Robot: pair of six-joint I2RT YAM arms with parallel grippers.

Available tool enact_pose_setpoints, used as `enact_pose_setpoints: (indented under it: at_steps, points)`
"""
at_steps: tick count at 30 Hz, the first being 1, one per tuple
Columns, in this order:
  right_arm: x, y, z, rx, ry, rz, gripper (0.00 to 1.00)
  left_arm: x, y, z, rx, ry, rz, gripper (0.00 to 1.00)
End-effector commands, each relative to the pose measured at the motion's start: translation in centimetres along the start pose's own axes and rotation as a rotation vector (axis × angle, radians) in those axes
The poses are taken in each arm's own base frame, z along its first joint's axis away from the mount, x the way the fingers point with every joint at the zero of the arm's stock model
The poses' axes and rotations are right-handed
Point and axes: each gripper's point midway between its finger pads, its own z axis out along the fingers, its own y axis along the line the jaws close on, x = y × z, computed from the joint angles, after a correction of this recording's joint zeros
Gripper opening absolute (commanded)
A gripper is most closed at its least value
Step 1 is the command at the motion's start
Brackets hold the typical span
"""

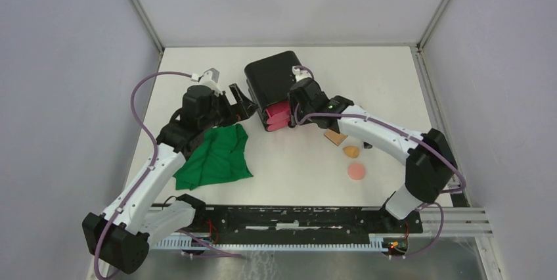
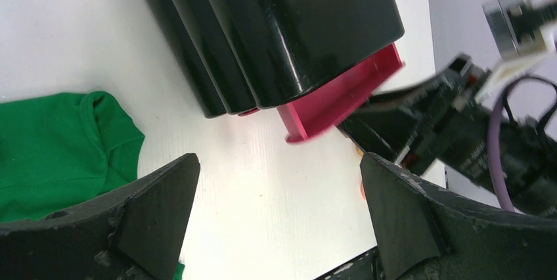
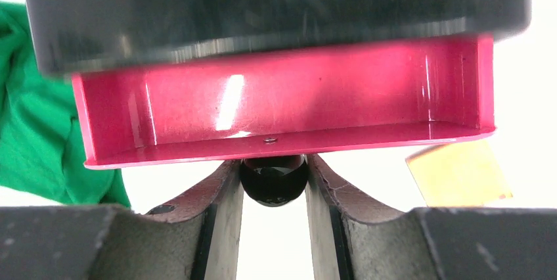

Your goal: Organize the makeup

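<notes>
The black box (image 1: 272, 79) stands at the back middle with a pink drawer (image 3: 282, 106) pulled partly out. My right gripper (image 3: 272, 181) is shut on the drawer's black knob (image 3: 272, 188), one finger on each side. To the right of the drawer, a tan square pad (image 1: 335, 137), an orange teardrop sponge (image 1: 352, 152) and a pink round puff (image 1: 356, 171) lie on the table. The pad (image 3: 460, 173) also shows just past the drawer's corner. My left gripper (image 2: 279, 162) hangs open over bare table, left of the box, holding nothing.
A crumpled green cloth (image 1: 217, 156) lies under my left arm, left of the box. The right arm reaches across above the loose makeup. Grey walls close in the white table (image 1: 289, 175) on three sides.
</notes>
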Motion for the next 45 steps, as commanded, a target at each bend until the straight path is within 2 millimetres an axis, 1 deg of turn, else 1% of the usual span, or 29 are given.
enact_pose_setpoints:
  at_steps: [1, 5, 9, 10, 13, 15, 16, 18, 20, 23, 26, 27, 30, 32, 33, 34, 36, 38, 41, 44, 45]
  points:
    - [0.6, -0.8, -3.8, -0.022, -0.049, -0.009, 0.20, -1.1, 0.0, -0.3, -0.009, -0.037, 0.045, 1.00]
    - [2.6, -1.5, -5.4, -0.034, -0.029, 0.018, 0.21, -1.0, 0.3, 0.3, -0.016, -0.026, 0.048, 1.00]
    - [3.8, -2.1, -6.0, -0.033, -0.019, 0.034, 0.22, -0.8, 0.2, 0.8, -0.009, -0.014, 0.043, 1.00]
    - [3.9, -2.1, -6.0, -0.032, -0.019, 0.036, 0.26, -0.7, 0.1, 0.9, -0.006, -0.012, 0.043, 1.00]
    - [4.1, -1.9, -5.9, -0.043, -0.010, 0.027, 0.43, -0.7, 0.1, 1.0, -0.003, -0.009, 0.043, 1.00]
    - [3.9, -1.8, -6.0, -0.048, -0.008, 0.021, 0.58, -0.7, 0.1, 1.0, -0.004, -0.005, 0.044, 1.00]
    - [3.9, -1.8, -6.1, -0.047, -0.005, 0.017, 0.65, -0.7, 0.2, 1.0, -0.006, -0.006, 0.046, 1.00]
    - [3.7, -2.0, -6.6, -0.041, -0.008, 0.010, 0.74, -0.7, 0.2, 0.9, -0.011, -0.008, 0.049, 1.00]
    - [3.8, -2.5, -7.2, -0.024, -0.003, 0.006, 0.80, -0.6, 0.1, 0.7, -0.004, -0.004, 0.060, 1.00]
    - [3.6, -2.8, -8.6, -0.034, -0.012, 0.006, 0.80, -0.8, 0.1, 0.5, -0.007, -0.005, 0.070, 1.00]
    - [3.3, -3.4, -10.6, -0.031, -0.026, -0.004, 0.80, -1.3, 0.0, 0.1, -0.016, -0.017, 0.081, 1.00]
    - [3.0, -4.0, -11.4, -0.013, -0.042, -0.017, 0.81, -1.4, 0.0, 0.0, -0.018, -0.020, 0.085, 1.00]
    - [1.6, -7.5, -13.8, 0.128, -0.126, -0.014, 0.83, -1.6, 0.0, -0.3, -0.022, -0.025, 0.098, 0.99]
    - [0.9, -9.2, -14.8, 0.180, -0.184, 0.010, 0.86, -1.7, 0.3, -0.5, -0.037, -0.033, 0.107, 1.00]
    - [0.7, -10.2, -14.9, 0.208, -0.195, 0.025, 0.87, -1.8, 0.5, -0.7, -0.045, -0.042, 0.115, 1.00]
    - [0.7, -11.3, -14.9, 0.242, -0.193, 0.043, 0.88, -1.9, 0.6, -0.9, -0.054, -0.049, 0.121, 1.00]
    - [1.0, -14.1, -14.2, 0.316, -0.152, 0.109, 0.89, -1.9, 0.8, -1.2, -0.064, -0.049, 0.135, 1.00]
    - [1.7, -16.3, -12.8, 0.345, -0.096, 0.202, 0.89, -1.4, 0.7, -1.4, -0.052, -0.022, 0.146, 0.99]
    - [2.0, -18.1, -10.3, 0.348, -0.046, 0.316, 0.89, -0.5, 0.8, -1.7, -0.051, 0.019, 0.147, 0.99]
    - [1.2, -19.7, -7.9, 0.354, -0.029, 0.385, 0.87, -0.2, 1.4, -2.4, -0.072, 0.006, 0.145, 0.99]
    - [0.9, -20.4, -7.0, 0.357, -0.027, 0.401, 0.85, -0.2, 1.6, -2.6, -0.075, -0.002, 0.142, 0.99]
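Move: Between the right hand's fingers is the top drawer's black knob, already pinched, with the drawer slightly open; the organizer's body lies about 11 cm ahead and 6 cm left, its middle some 4 cm lower. About 12 cm below the hand on the table, the tan square compact lies roughly 14 cm right, level fore and aft, and the silver tube some 24 cm right, also level. From the left hand the knob is about 16 cm right, level with it, and 7 cm lower. Drawing the knob back and to the right by about 8 cm, the right hand slides the top drawer out, then stops and opens its fingers to let go. It backs off a little, rises some 7 cm and swings right past the compact, coming forward again and sinking towards the silver tube while turning about 30 degrees clockwise, fingers wide and clear of the table. ##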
